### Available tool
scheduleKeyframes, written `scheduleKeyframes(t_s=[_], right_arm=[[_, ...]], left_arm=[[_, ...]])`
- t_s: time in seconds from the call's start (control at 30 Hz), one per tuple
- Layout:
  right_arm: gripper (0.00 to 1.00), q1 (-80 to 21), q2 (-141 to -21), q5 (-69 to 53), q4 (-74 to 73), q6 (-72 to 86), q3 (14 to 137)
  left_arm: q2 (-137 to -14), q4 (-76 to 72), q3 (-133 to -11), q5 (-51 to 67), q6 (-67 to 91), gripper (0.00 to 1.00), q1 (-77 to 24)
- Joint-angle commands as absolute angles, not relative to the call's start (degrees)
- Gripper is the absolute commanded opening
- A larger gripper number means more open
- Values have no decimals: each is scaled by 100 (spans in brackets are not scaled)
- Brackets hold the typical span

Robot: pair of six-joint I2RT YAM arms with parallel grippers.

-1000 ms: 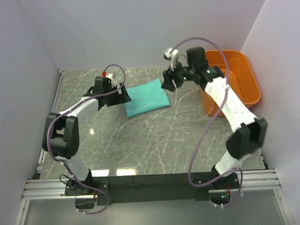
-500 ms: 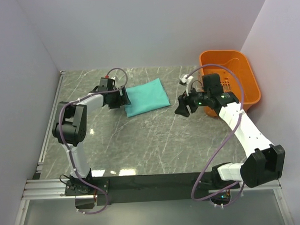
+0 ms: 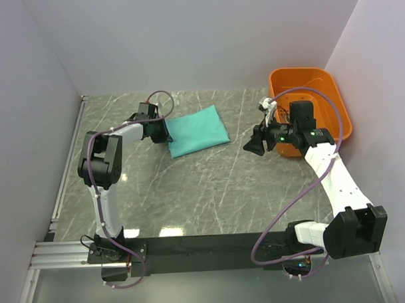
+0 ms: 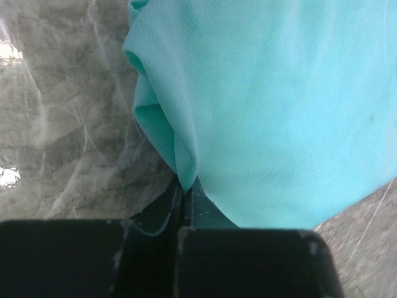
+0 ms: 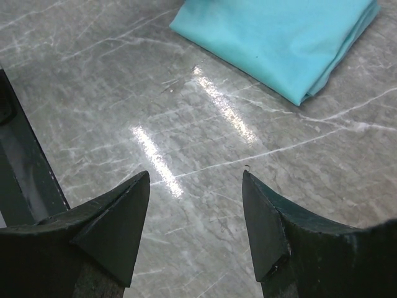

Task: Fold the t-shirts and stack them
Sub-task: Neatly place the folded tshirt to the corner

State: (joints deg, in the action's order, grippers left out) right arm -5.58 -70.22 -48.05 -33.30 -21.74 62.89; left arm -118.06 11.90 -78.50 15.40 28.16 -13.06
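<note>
The teal t-shirt [image 3: 198,130] lies folded into a rectangle on the marble table, left of centre at the back. My left gripper [image 3: 163,131] is at its left edge, shut on a pinch of the teal cloth; the left wrist view shows the fold [image 4: 180,158] running down into the closed jaws of that gripper [image 4: 185,185]. My right gripper [image 3: 253,144] is open and empty, hovering over bare table right of the shirt. The right wrist view shows the shirt [image 5: 282,37] beyond the right gripper [image 5: 195,180], whose fingertips stand apart.
An orange plastic basket [image 3: 333,97] stands at the back right, behind my right arm. A grey wall encloses the back and sides. The dark rail [image 3: 206,248] with the arm bases runs along the near edge.
My right arm has swung from beside the shirt's right edge rightward and nearer, toward the basket. My left gripper has stayed at the shirt's left edge while its arm shifted.
</note>
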Motion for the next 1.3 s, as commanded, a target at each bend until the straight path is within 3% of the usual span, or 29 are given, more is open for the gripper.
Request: scheduleKeyframes(t_s=[0.0,0.23,0.67,0.9,0.97,1.0,1.1,1.2,1.27], right_arm=[[68,-484,-6812,-5080,-3129,-2109,6275],[68,-404,-6794,-5159,-3164,-2153,6240],[68,-387,-6829,-5317,-3340,-2320,6267],[68,-378,-6856,-5300,-3358,-2338,6258],[68,-387,-6856,-5274,-3349,-2329,6258],[68,-387,-6864,-5230,-3357,-2329,6249],[68,-387,-6873,-5133,-3357,-2347,6249],[68,-387,-6847,-4966,-3357,-2373,6240],[68,-387,-6786,-4712,-3384,-2443,6223]], left_arm=[[-11953,1389,-8007,1555,2629,1,-1187],[-11839,1564,-7998,1573,2110,1,-555],[-11593,1705,-7743,1450,1942,0,1703],[-11514,1925,-7963,1056,1925,1,1995],[-11339,1934,-7989,888,2082,11,2013],[-11225,1855,-7946,853,2135,30,1995],[-10628,1644,-7744,783,2259,56,1986],[-10030,1652,-7629,616,2259,67,1969],[-9503,1626,-7428,527,2241,68,1960]])
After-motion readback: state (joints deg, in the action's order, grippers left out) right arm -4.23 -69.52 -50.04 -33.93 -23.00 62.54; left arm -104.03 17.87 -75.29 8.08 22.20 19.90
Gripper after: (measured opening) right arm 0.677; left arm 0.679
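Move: My left hand already has the near-left edge of the folded t-shirt pinched down at the table; the t-shirt's middle lies about 12 cm to its right and 4 cm ahead, hardly a centimetre below. The table's far-left corner, where the t-shirt is to go, is some 39 cm to that hand's left and 24 cm ahead. From my idle right hand, that corner lies roughly 71 cm left, 40 cm ahead and 21 cm down. I keep my left fingers shut on the t-shirt's edge and drag it level along the table to the left, about 29 cm, quickly and then easing off, towards the table's far-left corner, while the hand turns some 30 degrees counter-clockwise. Then I open the fingers, let go of the edge and rise about 7 cm off it. ##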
